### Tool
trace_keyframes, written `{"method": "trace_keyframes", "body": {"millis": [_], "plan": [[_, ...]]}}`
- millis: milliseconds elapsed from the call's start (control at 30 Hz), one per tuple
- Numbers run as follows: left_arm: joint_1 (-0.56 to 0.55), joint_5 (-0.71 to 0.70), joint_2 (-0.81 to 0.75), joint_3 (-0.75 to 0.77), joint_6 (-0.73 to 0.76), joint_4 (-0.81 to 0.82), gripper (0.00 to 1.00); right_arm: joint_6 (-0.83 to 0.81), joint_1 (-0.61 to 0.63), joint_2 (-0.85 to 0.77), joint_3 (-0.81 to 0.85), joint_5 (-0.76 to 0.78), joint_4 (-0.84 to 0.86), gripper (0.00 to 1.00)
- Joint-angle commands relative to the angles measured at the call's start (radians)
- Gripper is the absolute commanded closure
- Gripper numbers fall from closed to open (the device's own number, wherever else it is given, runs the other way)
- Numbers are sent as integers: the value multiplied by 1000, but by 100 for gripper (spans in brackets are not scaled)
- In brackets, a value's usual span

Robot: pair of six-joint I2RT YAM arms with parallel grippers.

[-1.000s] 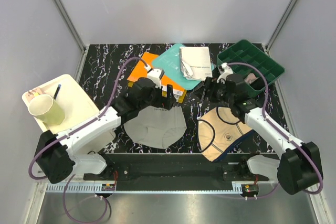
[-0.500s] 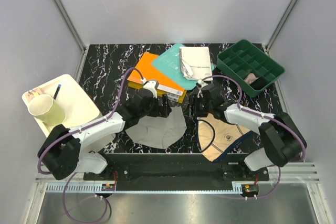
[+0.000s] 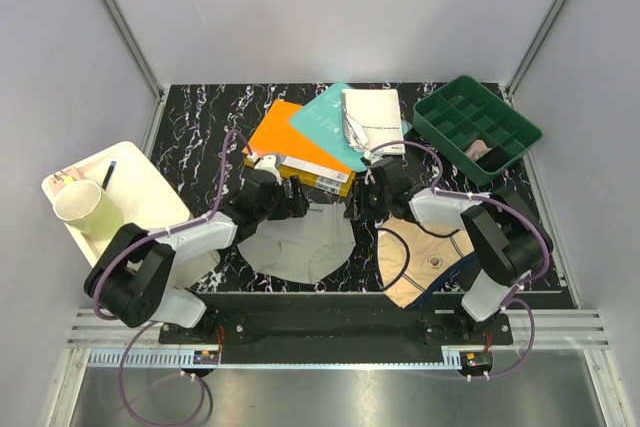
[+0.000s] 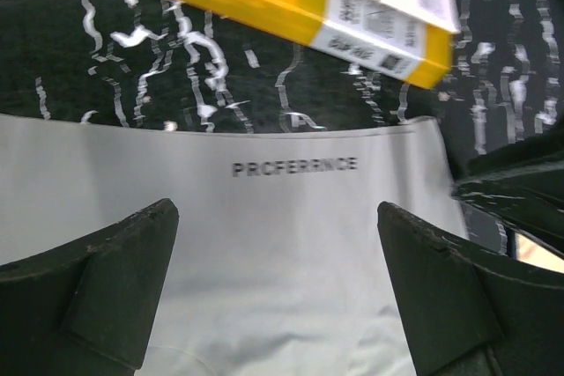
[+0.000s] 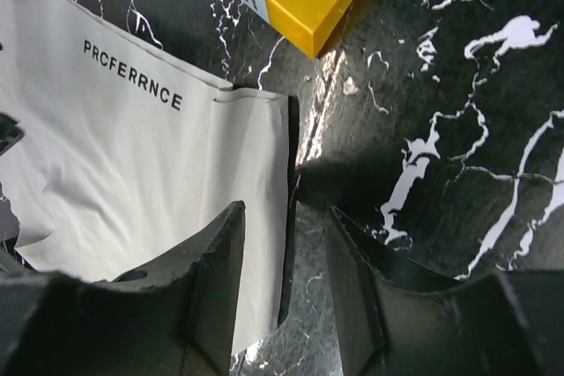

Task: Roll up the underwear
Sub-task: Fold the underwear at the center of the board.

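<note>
The light grey underwear [image 3: 300, 245] lies flat at the near middle of the table, its lettered waistband [image 4: 295, 166] toward the back. My left gripper [image 4: 275, 210] hovers wide open over the waistband's middle, with nothing between its fingers. My right gripper [image 5: 286, 213] is at the waistband's right corner [image 5: 264, 129]. Its jaws are partly narrowed but still apart, straddling the fabric's side edge. In the top view the two grippers [image 3: 290, 202] [image 3: 355, 205] sit close together. The beige underwear [image 3: 425, 259] with dark edging lies to the right, under my right arm.
An orange book [image 3: 295, 152] lies just behind the waistband, with a teal book [image 3: 325, 122] and a white booklet [image 3: 372, 119] beyond it. A green compartment tray [image 3: 477, 127] stands at the back right. A cream tray [image 3: 150, 177] with a cup [image 3: 88, 209] is on the left.
Both grippers came down and toward the grey underwear's waistband. The right one moved left from above the bare table behind the beige underwear to the grey corner, and its jaws narrowed. The left one stayed wide open.
</note>
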Motion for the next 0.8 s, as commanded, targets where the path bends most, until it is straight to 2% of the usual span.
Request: {"method": "trace_keyframes", "body": {"millis": [0, 333, 467, 567, 600, 767], "plan": [[34, -19, 41, -26, -4, 109, 1, -30, 11, 31, 51, -6, 49, 52], [44, -33, 90, -50, -12, 140, 1, -49, 11, 82, 84, -19, 52, 59], [45, -36, 91, -59, -18, 143, 1, -50, 13, 100, 90, -23, 48, 70], [45, -39, 88, -61, -20, 138, 1, -50, 13, 108, 89, -37, 48, 90], [45, -41, 87, -61, -18, 134, 1, -47, 13, 109, 89, -28, 43, 100], [45, -74, 70, -66, -13, 97, 1, -27, 11, 54, 72, 73, -20, 100]]}}
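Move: The right hand goes for the underwear's right waistband corner, about 3 cm ahead of it, 1 cm to its left and 1 cm lower. From this hand the yellow box's near end stands some 7 cm ahead and 3 cm left, and the beige bag 8 cm back and 16 cm right. The waistband lettering lies about 2 cm ahead of the left hand, 1 cm to its right and 5 cm below, with the right waistband corner 3 cm ahead and 8 cm right. The right fingers shut fully and pinch the underwear's right edge just short of the waistband corner, after easing about 2 cm forward and left along the table and sinking 1 cm as they close. Meanwhile the left hand, fingers kept wide open, drops some 3 cm over the waistband while shifting nearly 2 cm left, then stays there. ##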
